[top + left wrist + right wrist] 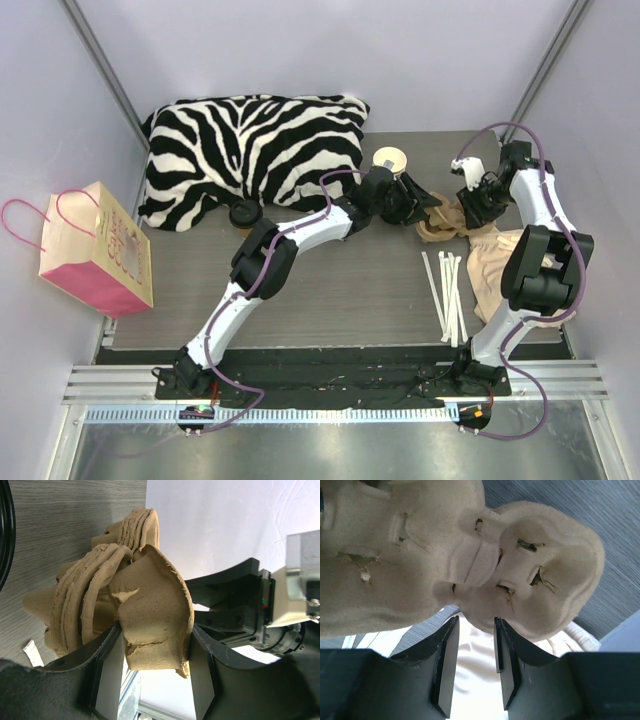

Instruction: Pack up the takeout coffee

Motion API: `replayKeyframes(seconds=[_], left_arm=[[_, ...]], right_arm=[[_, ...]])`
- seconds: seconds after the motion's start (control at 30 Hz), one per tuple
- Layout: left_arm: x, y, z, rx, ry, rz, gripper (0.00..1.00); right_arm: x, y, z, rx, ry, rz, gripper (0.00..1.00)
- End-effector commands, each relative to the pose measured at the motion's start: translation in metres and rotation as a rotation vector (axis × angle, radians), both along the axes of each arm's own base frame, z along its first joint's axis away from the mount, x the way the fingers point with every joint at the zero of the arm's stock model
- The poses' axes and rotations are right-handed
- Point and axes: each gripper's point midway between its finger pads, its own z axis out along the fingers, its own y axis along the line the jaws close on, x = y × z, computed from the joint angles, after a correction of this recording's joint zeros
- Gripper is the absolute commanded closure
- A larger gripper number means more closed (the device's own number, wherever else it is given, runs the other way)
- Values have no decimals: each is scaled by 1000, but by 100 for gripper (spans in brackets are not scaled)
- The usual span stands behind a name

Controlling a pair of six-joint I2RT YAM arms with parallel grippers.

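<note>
The takeout coffee with its black lid stands by the zebra pillow. My left gripper is shut on a torn edge of a brown pulp cup carrier, which touches both pads. Several more nested carriers sit behind that piece in the left wrist view. My right gripper is just right of the same carrier, open with nothing between its fingers. The carrier's pale rounded cup pocket lies right at its fingertips.
A lidless stack of paper cups stands behind the left gripper. The black lid by the zebra pillow is on the coffee cup. The pink paper bag stands at the far left. White straws and a beige cloth bag lie near the right arm.
</note>
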Motion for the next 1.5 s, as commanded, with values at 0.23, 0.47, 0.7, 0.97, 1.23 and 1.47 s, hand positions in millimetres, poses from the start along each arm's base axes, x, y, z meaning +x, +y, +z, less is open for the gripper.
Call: replayKeyframes(seconds=[0.23,0.47,0.7,0.97,1.23,1.47], left_arm=[[-4,-1,64,-110,-91,-25,100],[-3,1,62,-107,-91,-26,100],[-3,1,60,-103,-93,-28,100],[0,8,70,-105,-120,-18,38],[1,14,36,-24,-79,1,16],[4,15,21,4,-79,7,11]], right_arm=[[11,9,-4,14,-1,35,62],[12,13,3,33,-3,46,81],[10,15,8,44,1,50,99],[16,15,20,42,-61,16,99],[18,15,33,41,-98,-16,99],[21,9,41,56,-118,-55,99]])
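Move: The top cup carrier's waist is about 4 cm ahead, 2 cm left of and 2 cm below the right hand, its near rim almost at the fingertips. From the left hand, whose fingers still hold the end pocket, that waist lies some 9 cm right and 2 cm below. The paper cups stand about 8 cm ahead and 9 cm left of the left hand, 5 cm lower. The white sticks lie some 18 cm back, 6 cm left and 9 cm below the right hand. Lower the right gripper about 1 cm while easing it 1 cm left to the carrier's near rim at the waist, shut its fingers to pinch the rim, then lift about 1 cm, keeping the pinch. Once the right has hold, open the left fingers from half to nearly wide, letting go of the pocket, and draw that hand about 1 cm left and 1 cm down. ##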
